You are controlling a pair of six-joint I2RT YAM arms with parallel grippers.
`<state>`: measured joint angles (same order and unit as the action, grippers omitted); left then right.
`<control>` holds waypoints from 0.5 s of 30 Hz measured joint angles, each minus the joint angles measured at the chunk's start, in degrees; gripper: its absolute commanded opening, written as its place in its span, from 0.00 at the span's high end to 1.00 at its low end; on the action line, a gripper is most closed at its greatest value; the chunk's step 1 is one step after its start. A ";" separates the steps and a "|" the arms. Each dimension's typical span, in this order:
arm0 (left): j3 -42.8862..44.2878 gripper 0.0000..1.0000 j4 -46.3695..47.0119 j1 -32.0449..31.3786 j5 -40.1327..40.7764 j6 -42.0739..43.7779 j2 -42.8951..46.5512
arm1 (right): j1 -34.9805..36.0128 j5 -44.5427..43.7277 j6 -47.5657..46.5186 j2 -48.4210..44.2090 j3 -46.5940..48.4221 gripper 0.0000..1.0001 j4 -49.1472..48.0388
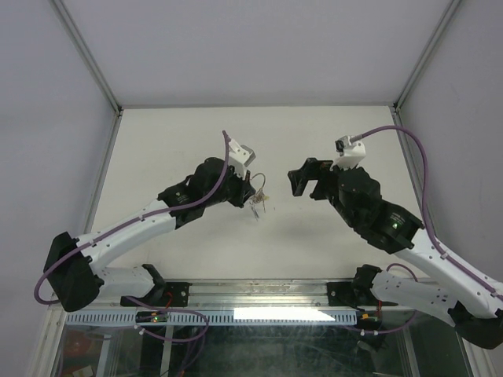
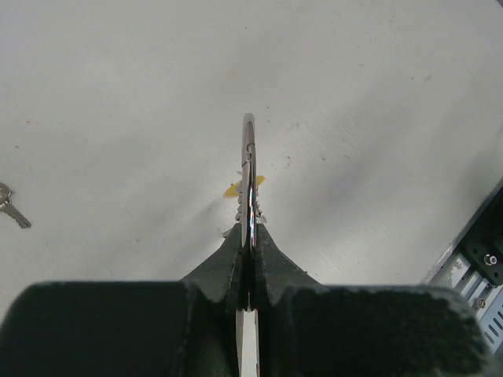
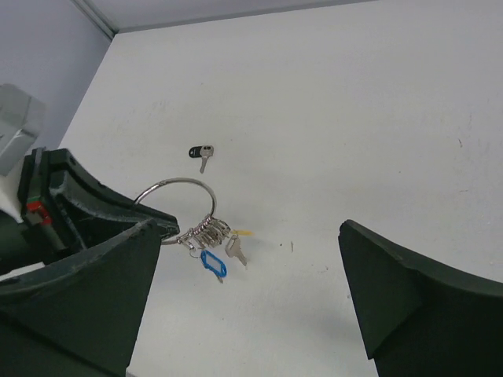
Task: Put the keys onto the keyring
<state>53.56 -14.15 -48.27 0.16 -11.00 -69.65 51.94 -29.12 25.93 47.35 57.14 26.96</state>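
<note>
My left gripper (image 1: 248,194) is shut on the keyring (image 3: 177,206), a thin silver wire ring held above the table. The left wrist view shows the keyring (image 2: 248,177) edge-on, rising from the closed left gripper (image 2: 250,242). A bunch of small silver clasps (image 3: 208,231) hangs at the ring's lower side. Below it dangle a blue tag (image 3: 213,263) and one silver key (image 3: 236,250). A yellow tag (image 3: 244,232) pokes out beside the bunch, and I cannot tell how it is attached. My right gripper (image 3: 247,298) is open and holds nothing. It sits a short way right of the ring.
A small black-headed key (image 3: 202,153) lies loose on the white table (image 1: 330,141) beyond the ring. The same loose key (image 2: 9,206) shows at the left edge of the left wrist view. Grey walls enclose the table, and a metal rail (image 1: 259,294) runs along the near edge.
</note>
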 measured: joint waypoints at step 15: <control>7.69 1.00 4.55 -7.02 -5.25 -3.06 -21.40 | 0.00 2.95 -13.99 -15.41 -4.98 0.01 -8.68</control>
<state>61.25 -9.61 -55.29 -5.08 -14.06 -91.05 51.94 -26.17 11.94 31.94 52.16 18.28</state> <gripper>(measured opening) 0.012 0.991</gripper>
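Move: The left hand already pinches the keyring, keys hanging from it; the bare table spot it heads for lies about 13 cm right, 3 cm back and 18 cm below. The black key lies some 14 cm ahead, 10 cm left and 18 cm below that hand. From the open right hand, the table spot is level fore-and-aft, about 5 cm left and 28 cm below; the keyring is 3 cm ahead, 14 cm left and 12 cm below. Left hand carries the pinched keyring 9 cm right and 7 down toward bare table; open right hand rises. ##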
